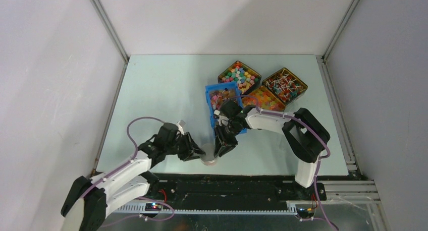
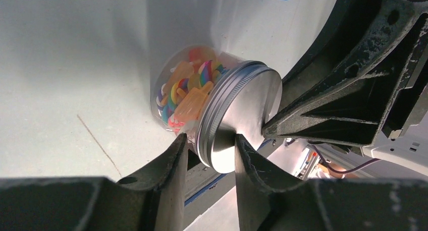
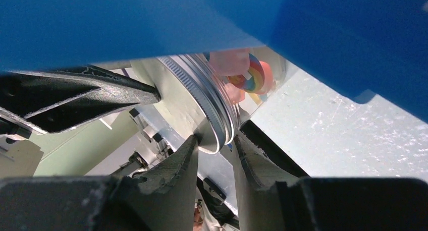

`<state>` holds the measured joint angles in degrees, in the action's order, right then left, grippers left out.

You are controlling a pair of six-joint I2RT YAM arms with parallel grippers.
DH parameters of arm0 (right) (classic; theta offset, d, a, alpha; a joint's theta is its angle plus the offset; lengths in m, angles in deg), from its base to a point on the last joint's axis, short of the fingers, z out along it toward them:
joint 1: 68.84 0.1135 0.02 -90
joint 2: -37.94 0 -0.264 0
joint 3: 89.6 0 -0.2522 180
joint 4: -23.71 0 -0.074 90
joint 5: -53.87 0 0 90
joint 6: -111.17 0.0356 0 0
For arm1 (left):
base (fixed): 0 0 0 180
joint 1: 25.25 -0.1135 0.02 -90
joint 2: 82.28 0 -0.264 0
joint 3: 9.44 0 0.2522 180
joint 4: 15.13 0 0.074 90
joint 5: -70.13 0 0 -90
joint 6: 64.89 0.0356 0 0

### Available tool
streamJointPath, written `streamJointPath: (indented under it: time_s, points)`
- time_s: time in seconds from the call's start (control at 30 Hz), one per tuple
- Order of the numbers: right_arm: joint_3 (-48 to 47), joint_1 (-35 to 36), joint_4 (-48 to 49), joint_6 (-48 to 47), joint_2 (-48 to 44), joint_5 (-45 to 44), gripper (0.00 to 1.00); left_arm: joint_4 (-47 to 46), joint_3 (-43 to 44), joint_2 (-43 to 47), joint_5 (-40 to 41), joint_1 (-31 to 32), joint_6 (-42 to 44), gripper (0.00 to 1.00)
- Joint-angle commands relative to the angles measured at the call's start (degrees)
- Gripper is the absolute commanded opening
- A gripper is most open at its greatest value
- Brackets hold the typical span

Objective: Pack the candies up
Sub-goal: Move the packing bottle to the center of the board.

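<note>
A clear jar [image 1: 208,159] with a silver screw lid [image 2: 242,110] stands upright near the table's front edge. Bright orange, pink and rainbow candies [image 2: 186,92] fill it. My left gripper [image 2: 209,137] straddles the lid's rim, one finger on the lid's flat face and the other against the jar's neck. My right gripper [image 3: 216,137] pinches the same rim from the other side, above the jar's candies [image 3: 247,74]. In the top view the left gripper [image 1: 194,153] and the right gripper [image 1: 222,146] meet at the jar.
A blue bin [image 1: 211,97] of mixed sweets stands just behind the right wrist and fills the top of the right wrist view. Behind it are three tins: small multicoloured sweets [image 1: 239,75], orange sweets [image 1: 262,97] and stick lollipops [image 1: 284,85]. The table edge runs just in front of the jar.
</note>
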<state>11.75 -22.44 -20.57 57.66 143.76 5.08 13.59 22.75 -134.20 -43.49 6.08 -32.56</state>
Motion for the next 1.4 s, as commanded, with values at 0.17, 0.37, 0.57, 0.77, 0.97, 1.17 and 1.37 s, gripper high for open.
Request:
streamJointPath:
  time_s: [0.17, 0.37, 0.57, 0.77, 0.97, 1.17, 1.37]
  points:
    - [3.7, -1.8, -2.8, -0.8, -0.7, -11.2, 0.25, -4.4, 2.2, -15.4, 4.0, 7.1, -1.0, 0.28]
    - [9.2, -5.8, -4.7, -1.9, -5.4, -14.2, 0.26, -6.4, 9.7, -24.4, 3.8, 9.9, 0.5, 0.31]
    - [10.3, -5.9, -5.8, -2.5, -5.2, -15.3, 0.33, -2.3, 13.8, -26.3, 5.3, 10.1, 4.1, 0.41]
    - [10.3, -5.7, -5.2, -3.7, -8.4, -15.0, 0.55, 4.4, 15.6, -15.6, 12.3, 10.0, 9.5, 0.72]
    - [10.3, -4.8, -7.1, -5.3, -15.3, -15.9, 0.82, 6.8, 13.9, 0.5, 20.7, 9.9, 14.8, 0.93]
    - [10.3, -5.4, -9.0, -6.1, -20.7, -17.0, 0.96, 0.5, 8.5, 16.3, 22.9, 9.9, 22.1, 0.99]
    - [10.1, -7.3, -7.2, -5.5, -20.1, -14.7, 0.98, -8.9, -0.9, 29.6, 20.7, 9.9, 33.0, 1.0]
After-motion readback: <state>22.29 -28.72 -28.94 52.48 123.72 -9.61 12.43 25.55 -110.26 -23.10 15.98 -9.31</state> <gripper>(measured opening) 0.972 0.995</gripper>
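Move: The lidded packing bottle stands between my hands with both sets of half-closed fingers already on its rim. Its middle is about 4 cm to the right of my left hand and 4 cm to the left of my right, level fore and aft and some 3 cm below each. From my right hand, the blue tray's middle is about 18 cm ahead and 4 cm right, the orange candy box 22 cm ahead and 21 cm right. With my fingers kept on the bottle from both sides, I slide it right along the board, both hands going about 6 cm together at steady height. Then both grippers open wide and come free: my left hand backs off left, rising about 9 cm and tipping its fingers up, while my right eases a little farther right and ends slightly higher. ##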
